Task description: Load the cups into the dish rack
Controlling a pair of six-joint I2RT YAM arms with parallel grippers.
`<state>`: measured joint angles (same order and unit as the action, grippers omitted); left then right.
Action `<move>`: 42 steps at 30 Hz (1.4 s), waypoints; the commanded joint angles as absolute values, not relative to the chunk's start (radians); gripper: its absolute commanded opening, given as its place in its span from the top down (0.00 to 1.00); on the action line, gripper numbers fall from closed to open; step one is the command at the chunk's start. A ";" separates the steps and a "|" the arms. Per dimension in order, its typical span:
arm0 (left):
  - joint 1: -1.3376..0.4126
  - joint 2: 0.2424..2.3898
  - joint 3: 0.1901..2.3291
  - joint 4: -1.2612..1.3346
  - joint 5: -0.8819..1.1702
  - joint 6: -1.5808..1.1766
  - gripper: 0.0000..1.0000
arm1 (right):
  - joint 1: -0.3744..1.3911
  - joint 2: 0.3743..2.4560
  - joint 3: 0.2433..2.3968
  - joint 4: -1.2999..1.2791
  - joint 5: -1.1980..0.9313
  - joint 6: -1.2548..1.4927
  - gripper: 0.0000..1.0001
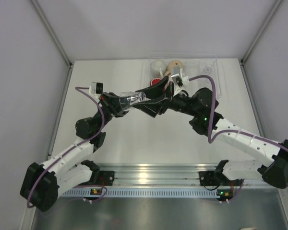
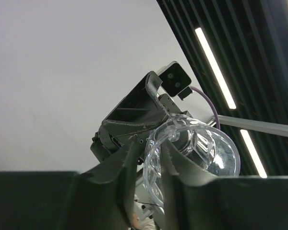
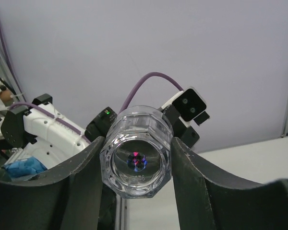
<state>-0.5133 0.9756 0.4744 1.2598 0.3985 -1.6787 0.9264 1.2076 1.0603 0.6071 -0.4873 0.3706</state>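
A small clear glass (image 1: 130, 101) hangs on its side above the table's middle, held by my right arm. My left gripper (image 1: 122, 103) is opening at its rim (image 2: 156, 158), one finger inside the mouth and one outside. My right gripper (image 1: 145, 99) has its jaws around the base end of the glass (image 3: 137, 163), and both fingers (image 3: 91, 167) press against its sides. The transparent dish rack (image 1: 209, 67) sits at the back of the table. In it are a tan mug (image 1: 174, 65), a red mug (image 1: 158, 82) and a white cup (image 1: 157, 64).
White walls close in the table on the left, back and right. A metal rail (image 1: 153, 173) with the arm bases runs along the near edge. Purple cables (image 1: 209, 79) loop off both wrists.
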 commanded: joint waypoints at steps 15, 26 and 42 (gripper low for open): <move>-0.517 1.017 0.413 1.399 0.436 -1.641 0.02 | 0.902 1.043 0.939 0.542 -0.350 0.367 1.00; -0.518 1.055 0.390 1.399 0.436 -1.614 0.02 | 0.726 0.826 0.812 0.388 -0.339 0.380 1.00; -0.517 1.085 0.403 1.258 0.517 -1.467 0.02 | 0.614 0.781 1.014 -0.326 0.182 0.388 1.00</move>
<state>-0.5152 1.1023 0.3592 1.2533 0.4603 -1.5467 0.6296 0.7303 0.9009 -0.0811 -0.0544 0.3779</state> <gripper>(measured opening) 0.982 0.514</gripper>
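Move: Both hands hold the clear glass in mid-air; its middle is about 4 cm left of the right hand, and 4 cm right of the left hand and slightly above. From the right hand the dish rack lies roughly 37 cm ahead, 23 cm right and 38 below; in it the red cup is 29 ahead and 6 right, the white mug 31 ahead and 17 right. From the left hand the rack is some 34 ahead, 29 right. The left fingers let go of the glass, opening wide as that hand sinks about 9 cm. The right fingers keep their grip on its base end and carry it off to the right, some 17 cm, also forward and down about 7 cm each, towards the dish rack, the wrist swinging clockwise some 40 degrees and tipping downward. ##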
